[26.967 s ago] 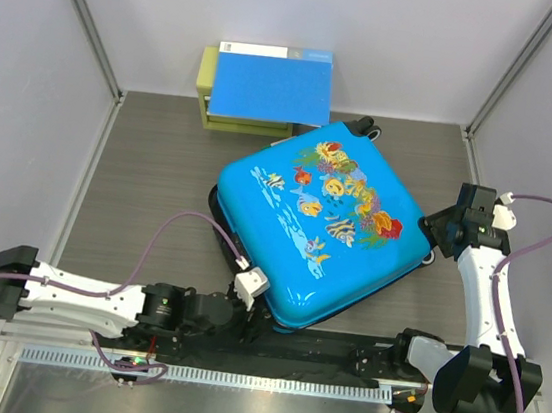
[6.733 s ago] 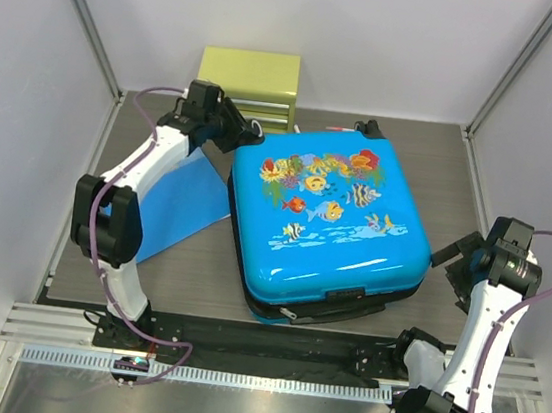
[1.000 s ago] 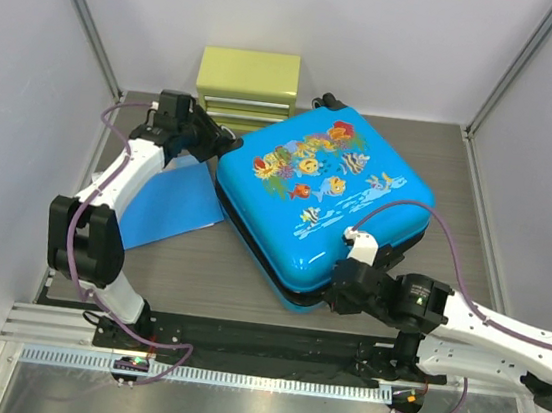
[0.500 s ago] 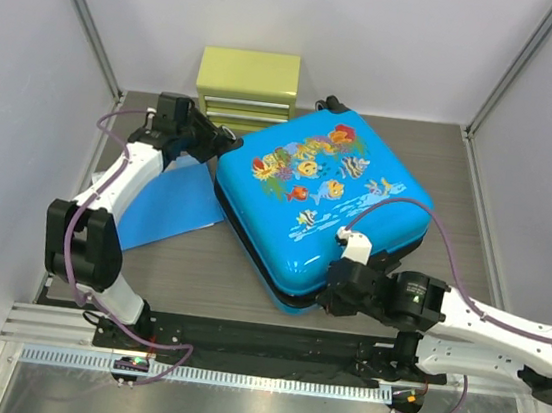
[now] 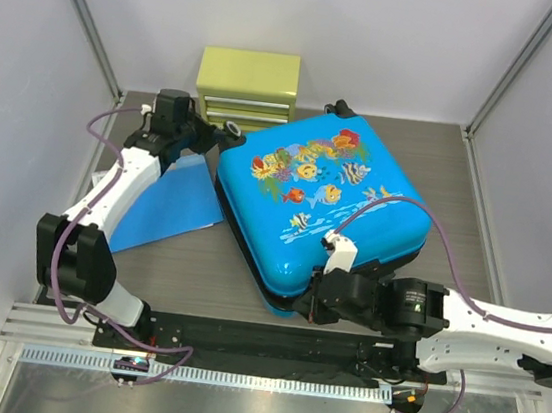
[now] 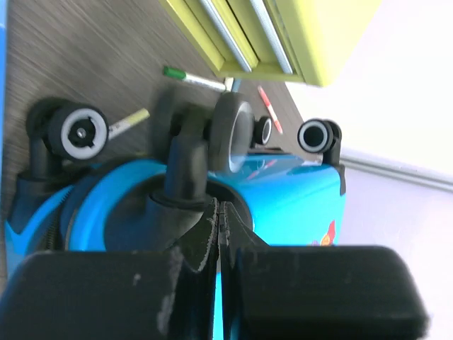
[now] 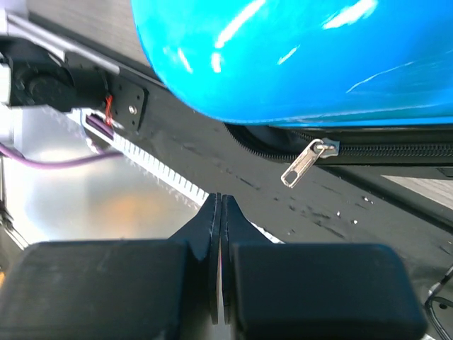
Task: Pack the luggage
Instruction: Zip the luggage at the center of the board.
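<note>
The luggage [image 5: 321, 207] is a bright-blue fish-print suitcase that lies flat and closed in the middle of the table. My left gripper [image 5: 222, 139] is at its back-left corner. In the left wrist view this gripper [image 6: 216, 209] is shut and holds nothing, with its tips right at the black stem of a wheel [image 6: 230, 132]. My right gripper [image 5: 296, 305] is low at the suitcase's front corner. In the right wrist view it [image 7: 219, 202] is shut on nothing. The silver zipper pull [image 7: 309, 161] hangs a little beyond its tips on the black zip line.
A yellow-green drawer box [image 5: 248, 87] stands against the back wall. A flat blue folder [image 5: 166, 203] lies left of the suitcase, under my left arm. Pens lie between box and suitcase: a green one [image 6: 191, 78], a yellow one [image 6: 131, 122] and a red one [image 6: 269, 110].
My left gripper has closed from partly open. My right gripper has slid left along the suitcase's front edge, and the suitcase has turned a lot.
</note>
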Controlling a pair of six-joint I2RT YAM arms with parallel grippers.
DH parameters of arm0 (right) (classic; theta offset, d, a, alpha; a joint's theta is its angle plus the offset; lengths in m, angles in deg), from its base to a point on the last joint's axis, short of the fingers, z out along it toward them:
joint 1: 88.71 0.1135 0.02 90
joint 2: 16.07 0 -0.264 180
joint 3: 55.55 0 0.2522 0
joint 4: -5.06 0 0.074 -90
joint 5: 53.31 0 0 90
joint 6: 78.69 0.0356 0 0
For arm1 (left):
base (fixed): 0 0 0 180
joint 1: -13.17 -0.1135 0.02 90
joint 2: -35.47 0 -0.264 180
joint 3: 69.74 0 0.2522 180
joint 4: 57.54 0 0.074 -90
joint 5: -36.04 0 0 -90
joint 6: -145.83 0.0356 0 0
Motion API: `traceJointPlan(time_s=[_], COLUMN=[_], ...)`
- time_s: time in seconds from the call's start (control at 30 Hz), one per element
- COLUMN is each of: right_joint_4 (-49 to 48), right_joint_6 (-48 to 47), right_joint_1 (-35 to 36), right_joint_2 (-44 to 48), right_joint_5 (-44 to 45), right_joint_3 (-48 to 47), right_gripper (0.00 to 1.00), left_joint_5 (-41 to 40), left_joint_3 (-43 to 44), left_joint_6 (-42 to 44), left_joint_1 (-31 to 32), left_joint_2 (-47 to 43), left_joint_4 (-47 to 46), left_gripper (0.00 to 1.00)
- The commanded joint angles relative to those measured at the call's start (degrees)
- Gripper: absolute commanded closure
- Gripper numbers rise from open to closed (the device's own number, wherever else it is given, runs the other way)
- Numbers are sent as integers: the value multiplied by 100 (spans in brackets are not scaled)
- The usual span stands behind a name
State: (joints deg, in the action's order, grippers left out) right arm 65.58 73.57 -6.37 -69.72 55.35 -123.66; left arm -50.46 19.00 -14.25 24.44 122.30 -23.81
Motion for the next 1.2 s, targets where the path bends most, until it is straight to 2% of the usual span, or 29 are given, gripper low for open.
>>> traceJointPlan(time_s=[0.0, 0.1, 0.13, 0.17, 0.23, 0.27, 0.3, 0.37, 0.4, 0.47, 0.6, 0.7, 0.8, 1.0, 1.17], right_joint_4=[-62, 165, 262, 341, 736, 903, 1270, 1685, 2174, 2704, 3600, 3735, 3813, 3955, 3963], right_joint_6=[348, 418, 453, 541, 760, 1005, 1103, 1523, 1761, 2341, 3438, 3958, 4284, 4926, 5287], right_joint_1=[18, 18, 27, 18, 18, 18, 27, 18, 18, 18, 27, 18, 18, 18, 18], right_joint_2=[144, 127, 179, 223, 398, 451, 504, 583, 601, 627, 549, 566, 811, 1479, 1384], right_joint_5=[437, 568, 760, 867, 1235, 1333, 1421, 1727, 1834, 2079, 2064, 2037, 2325, 3099, 3513], right_joint_3=[-102, -251, -400, -462, -655, -726, -796, -1016, -1086, -1236, -1096, -676, -463, 116, 424], right_gripper=[99, 96, 92, 84, 75, 66, 62, 54, 49, 44, 40, 37, 34, 33, 32], left_joint_5=[1, -34, -78, -96, 114, 219, 281, 282, 291, 483, 809, 844, 1073, 959, 1152], left_joint_3=[70, 139, 288, 385, 824, 1025, 1445, 1825, 2123, 2467, 3564, 3988, 4138, 4262, 4130], left_joint_6=[-67, 143, 231, 363, 697, 828, 986, 1514, 1646, 2015, 2525, 2754, 2746, 2983, 3027], left_joint_1=[60, 69, 60, 51, -19, -45, -54, -11, 16, 25, 226, 384, 420, 438, 446], left_joint_2=[-166, -280, -306, -324, -184, -62, 157, 360, 457, 887, 1801, 2338, 2777, 3217, 3411], left_joint_4=[-151, -142, -90, 24, 208, 427, 568, 902, 982, 1271, 1861, 2046, 2073, 2222, 2275], left_gripper=[100, 100, 100, 99, 85, 79, 72, 66, 56, 52, 47, 45, 45, 44, 44])
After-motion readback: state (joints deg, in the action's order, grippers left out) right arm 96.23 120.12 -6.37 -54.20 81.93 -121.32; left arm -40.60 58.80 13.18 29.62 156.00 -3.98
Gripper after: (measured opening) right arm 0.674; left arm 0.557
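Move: The right hand is shut at the luggage's front-left corner: the combination lock in mid front edge lies about 13 cm ahead, 13 cm to its right and 3 cm lower, while the freed zipper pull is some 4 cm ahead and 4 cm below. The left hand's goal, the wheeled edge, lies roughly 8 cm ahead, 10 cm right and 8 cm down; the near wheel is 3 cm ahead, 2 cm right and 3 cm below, the drawer box 14 cm ahead, 4 cm right and 12 cm below. The right hand opens wide and leaves the luggage's corner, sweeping about 13 cm right and 6 cm forward along the front edge towards the lock, hopping up and coming back down to its starting height as it swings some 45 degrees clockwise. Meanwhile the left hand opens to about half, arcs up about 10 cm and over the near wheel, going about 8 cm right and 7 cm forward, then sinks to 6 cm below its start with its wrist turning 30 degrees clockwise and its left side rising, so that the parted fingers come down at the wheeled edge; whether they touch can't be seen. ##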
